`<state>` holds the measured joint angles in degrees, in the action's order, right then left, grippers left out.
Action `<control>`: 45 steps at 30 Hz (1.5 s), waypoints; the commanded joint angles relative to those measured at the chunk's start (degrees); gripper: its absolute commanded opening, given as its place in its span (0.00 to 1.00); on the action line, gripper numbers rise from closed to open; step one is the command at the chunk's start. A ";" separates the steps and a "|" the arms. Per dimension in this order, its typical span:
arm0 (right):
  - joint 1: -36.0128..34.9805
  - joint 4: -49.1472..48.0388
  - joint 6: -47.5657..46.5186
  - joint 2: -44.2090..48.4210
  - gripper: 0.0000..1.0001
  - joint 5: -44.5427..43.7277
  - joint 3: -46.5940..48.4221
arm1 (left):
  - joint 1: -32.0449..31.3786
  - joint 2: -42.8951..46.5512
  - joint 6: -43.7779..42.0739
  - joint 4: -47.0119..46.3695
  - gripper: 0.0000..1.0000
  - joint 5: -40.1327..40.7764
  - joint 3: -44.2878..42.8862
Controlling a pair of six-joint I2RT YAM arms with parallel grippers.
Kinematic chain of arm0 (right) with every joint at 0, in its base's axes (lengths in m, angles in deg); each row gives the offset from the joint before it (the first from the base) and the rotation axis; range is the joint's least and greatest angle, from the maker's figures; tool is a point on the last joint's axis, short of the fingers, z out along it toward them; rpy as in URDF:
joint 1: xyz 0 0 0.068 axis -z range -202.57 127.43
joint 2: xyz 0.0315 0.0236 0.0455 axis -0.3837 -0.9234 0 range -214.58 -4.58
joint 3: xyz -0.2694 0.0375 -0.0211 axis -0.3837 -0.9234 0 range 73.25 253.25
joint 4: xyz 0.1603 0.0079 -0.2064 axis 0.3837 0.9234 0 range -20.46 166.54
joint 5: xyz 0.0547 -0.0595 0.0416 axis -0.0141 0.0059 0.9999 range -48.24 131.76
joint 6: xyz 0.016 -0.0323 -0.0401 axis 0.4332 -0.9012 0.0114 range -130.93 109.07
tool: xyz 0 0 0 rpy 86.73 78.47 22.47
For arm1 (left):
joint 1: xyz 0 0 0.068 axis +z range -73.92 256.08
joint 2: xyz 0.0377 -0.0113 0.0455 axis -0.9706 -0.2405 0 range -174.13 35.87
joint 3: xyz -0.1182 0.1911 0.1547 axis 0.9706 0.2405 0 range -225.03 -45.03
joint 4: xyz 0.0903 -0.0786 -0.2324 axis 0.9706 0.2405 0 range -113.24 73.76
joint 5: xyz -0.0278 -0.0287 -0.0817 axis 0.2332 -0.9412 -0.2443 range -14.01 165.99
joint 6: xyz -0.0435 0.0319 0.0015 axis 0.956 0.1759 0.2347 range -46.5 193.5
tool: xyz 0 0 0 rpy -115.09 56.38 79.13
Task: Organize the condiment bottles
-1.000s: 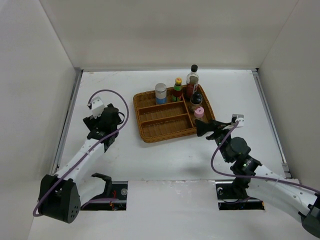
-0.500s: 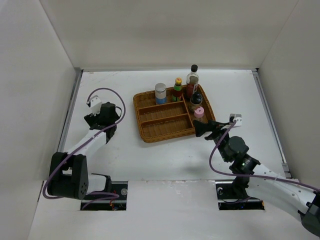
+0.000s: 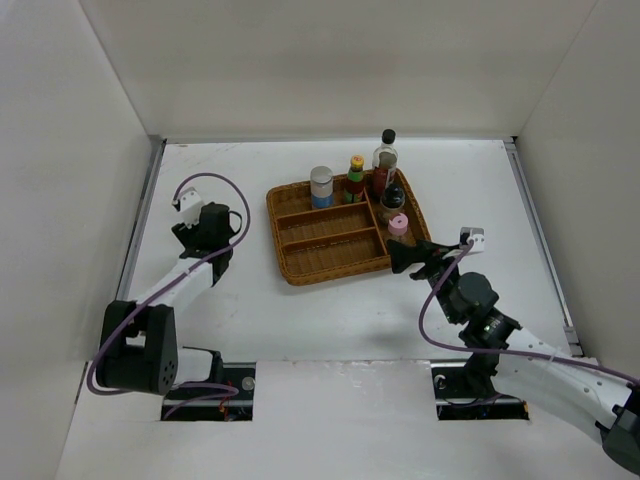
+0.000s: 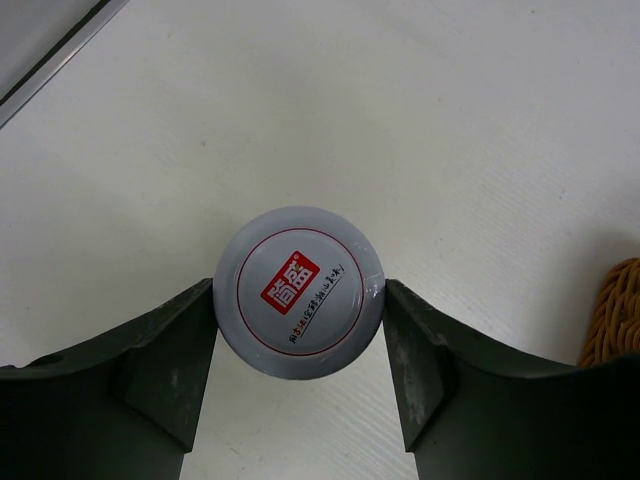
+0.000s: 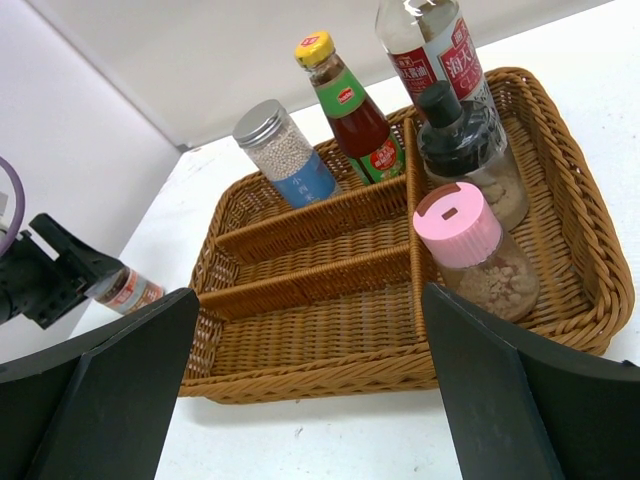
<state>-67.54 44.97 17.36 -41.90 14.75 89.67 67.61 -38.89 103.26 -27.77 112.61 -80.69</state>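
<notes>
A short jar (image 4: pixel 298 270) with a grey-white lid and a red logo stands on the table left of the tray. My left gripper (image 4: pixel 300 300) is shut on it, a finger touching each side of the lid. In the top view the left gripper (image 3: pixel 196 222) hides it. Five bottles stand in the wicker tray (image 3: pixel 300 275): silver-lidded blue-label (image 3: pixel 321 186), green red-yellow-capped (image 3: pixel 356 178), tall clear black-capped (image 3: pixel 385 158), black-capped brown shaker (image 3: pixel 392 198), pink-capped shaker (image 3: pixel 399 225). My right gripper (image 3: pixel 400 258) is open and empty, at the tray's near right corner.
The tray's long left compartments (image 5: pixel 330 290) hold nothing at their near ends. White walls enclose the table on three sides. A metal rail (image 3: pixel 140 220) runs along the left edge, close to my left gripper.
My left gripper has come down a little, settling around the short jar. The right arm and the bottles in the tray have barely moved.
</notes>
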 commanded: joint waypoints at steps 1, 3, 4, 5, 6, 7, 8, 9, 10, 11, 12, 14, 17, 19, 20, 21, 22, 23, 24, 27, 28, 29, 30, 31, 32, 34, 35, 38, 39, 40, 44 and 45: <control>0.28 -3.20 0.45 0.41 1.00 0.46 1.06 | -1.67 5.05 -1.19 -2.59 0.40 0.64 -1.25; 0.28 -3.20 0.45 0.41 1.00 0.46 1.06 | -3.34 8.56 -2.24 -1.80 0.38 1.52 -2.48; 0.28 -3.28 0.45 0.06 1.00 0.46 1.06 | -4.31 10.32 -3.03 -1.10 0.38 2.22 -3.44; 0.28 -3.37 0.45 -0.12 1.00 0.46 1.06 | -5.19 11.82 -3.65 -0.48 0.38 2.84 -4.50; 0.28 -3.46 0.45 -0.29 1.00 0.46 1.06 | -6.24 13.05 -4.09 0.13 0.37 3.28 -5.72; 0.28 -3.46 0.45 -0.30 1.00 0.46 1.06 | -7.03 13.67 -4.27 0.49 0.37 3.46 -6.78; 0.28 -3.46 0.45 -0.30 1.00 0.46 1.06 | -8.43 14.20 -4.53 0.75 0.37 3.54 -8.36; 0.37 -3.46 0.45 -0.47 1.00 0.46 1.06 | -9.67 14.20 -4.53 0.84 0.37 3.28 -9.77; 0.37 -3.46 0.45 -0.56 1.00 0.46 1.06 | -11.07 13.68 -4.53 0.76 0.37 3.19 -11.26; 0.37 -3.46 0.45 -0.56 1.00 0.46 1.06 | -12.65 12.72 -4.53 0.32 0.37 3.11 -12.75; 0.37 -3.46 0.45 -0.56 1.00 0.46 1.06 | -14.32 11.41 -4.53 0.06 0.37 3.11 -14.42; 0.37 -3.46 0.45 -0.74 1.00 0.46 1.06 | -17.22 7.72 -4.71 -1.26 0.37 2.93 -17.76; 0.28 -3.46 0.45 -1.17 1.00 0.64 1.24 | -19.95 2.01 -5.41 -4.50 0.37 2.14 -21.89; 0.28 -3.46 0.45 -1.53 1.00 0.99 1.33 | -20.92 -2.04 -5.94 -6.18 0.37 1.26 -24.79; 0.37 -3.46 0.45 -1.61 1.00 1.25 1.33 | -21.19 -3.97 -6.03 -6.62 0.37 0.82 -26.11; 0.37 -3.46 0.45 -1.61 1.00 1.34 1.33 | -21.28 -5.82 -6.03 -6.97 0.37 0.47 -27.43; 0.45 -3.46 0.45 -1.35 1.00 1.34 1.33 | -21.37 -7.40 -5.94 -7.24 0.37 0.21 -28.40; 0.46 -3.46 0.45 -1.26 1.00 1.34 1.33 | -21.45 -8.98 -6.03 -7.59 0.37 -0.14 -29.28; 0.54 -3.46 0.45 -1.00 1.00 1.34 1.24 | -21.54 -10.48 -6.03 -8.03 0.37 -0.41 -29.99; 0.72 -3.46 0.36 -0.91 1.00 1.43 1.15 | -21.54 -14.26 -6.03 -9.09 0.37 -1.72 -31.49; 0.72 -3.46 0.36 -0.91 1.00 1.43 1.15 | -21.54 -15.32 -6.03 -9.26 0.37 -2.08 -31.75; 0.72 -3.46 0.36 -0.91 1.00 1.43 1.15 | -21.72 -16.20 -5.94 -9.35 0.37 -2.43 -31.75; 0.72 -3.46 0.27 -0.91 1.00 1.43 1.15 | -21.81 -17.08 -5.94 -9.44 0.37 -2.78 -31.84; 0.72 -3.46 0.27 -0.91 1.00 1.43 1.15 | -22.07 -17.95 -5.85 -9.44 0.37 -2.96 -31.75; 0.72 -3.46 0.27 -0.91 1.00 1.43 1.15 | -22.24 -18.92 -5.85 -9.44 0.38 -2.96 -31.58; 0.81 -3.46 0.27 -0.82 1.00 1.25 1.15 | -22.60 -20.77 -5.68 -9.61 0.39 -2.96 -31.05; 0.89 -3.46 0.27 -0.82 1.00 1.25 1.15 | -22.86 -21.73 -5.59 -9.96 0.40 -2.96 -30.61; 0.98 -3.46 0.27 -0.82 1.00 0.90 1.07 | -23.12 -23.58 -4.89 -11.28 0.43 -2.78 -29.12; 1.07 -3.46 0.18 -0.74 1.00 0.81 1.06 | -23.13 -23.85 -4.54 -11.98 0.45 -2.70 -28.42; 1.16 -3.46 0.18 -0.74 1.00 0.73 0.98 | -23.13 -23.94 -4.27 -12.68 0.46 -2.70 -27.80; 1.60 -3.46 0.10 -0.56 1.00 0.29 0.80 | -23.04 -22.89 -3.57 -14.18 0.58 -2.96 -25.52; 1.60 -3.46 0.09 -0.56 1.00 0.02 0.80 | -23.04 -22.10 -3.57 -14.36 0.65 -2.96 -24.99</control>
<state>-66.40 44.66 17.36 -43.19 15.43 89.67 44.86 -65.16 98.47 -34.35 109.07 -106.29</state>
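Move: The white-lidded jar is already gripped by the left hand, low over the table. The place for it, the empty left end of the basket's far compartment, lies about 22 cm to the right and 10 cm ahead, nearly level in height. The seed jar stands some 7 cm to the right of that place and 1 cm farther out, the red sauce bottle about 15 cm to the right of it and 3 cm farther out. From the right hand the place is roughly 19 cm ahead, 27 cm left and 13 cm below. The white-lidded jar, still pinched between the left fingers, is lifted some 15 cm while being carried right, about 22 cm in all, and forward about 10 cm, over the basket's left rim. The hand turns nearly 30 degrees clockwise on the way, then lowers the jar about 13 cm into the far compartment beside the seed jar, slowing to a stop with the fingers still around it. ##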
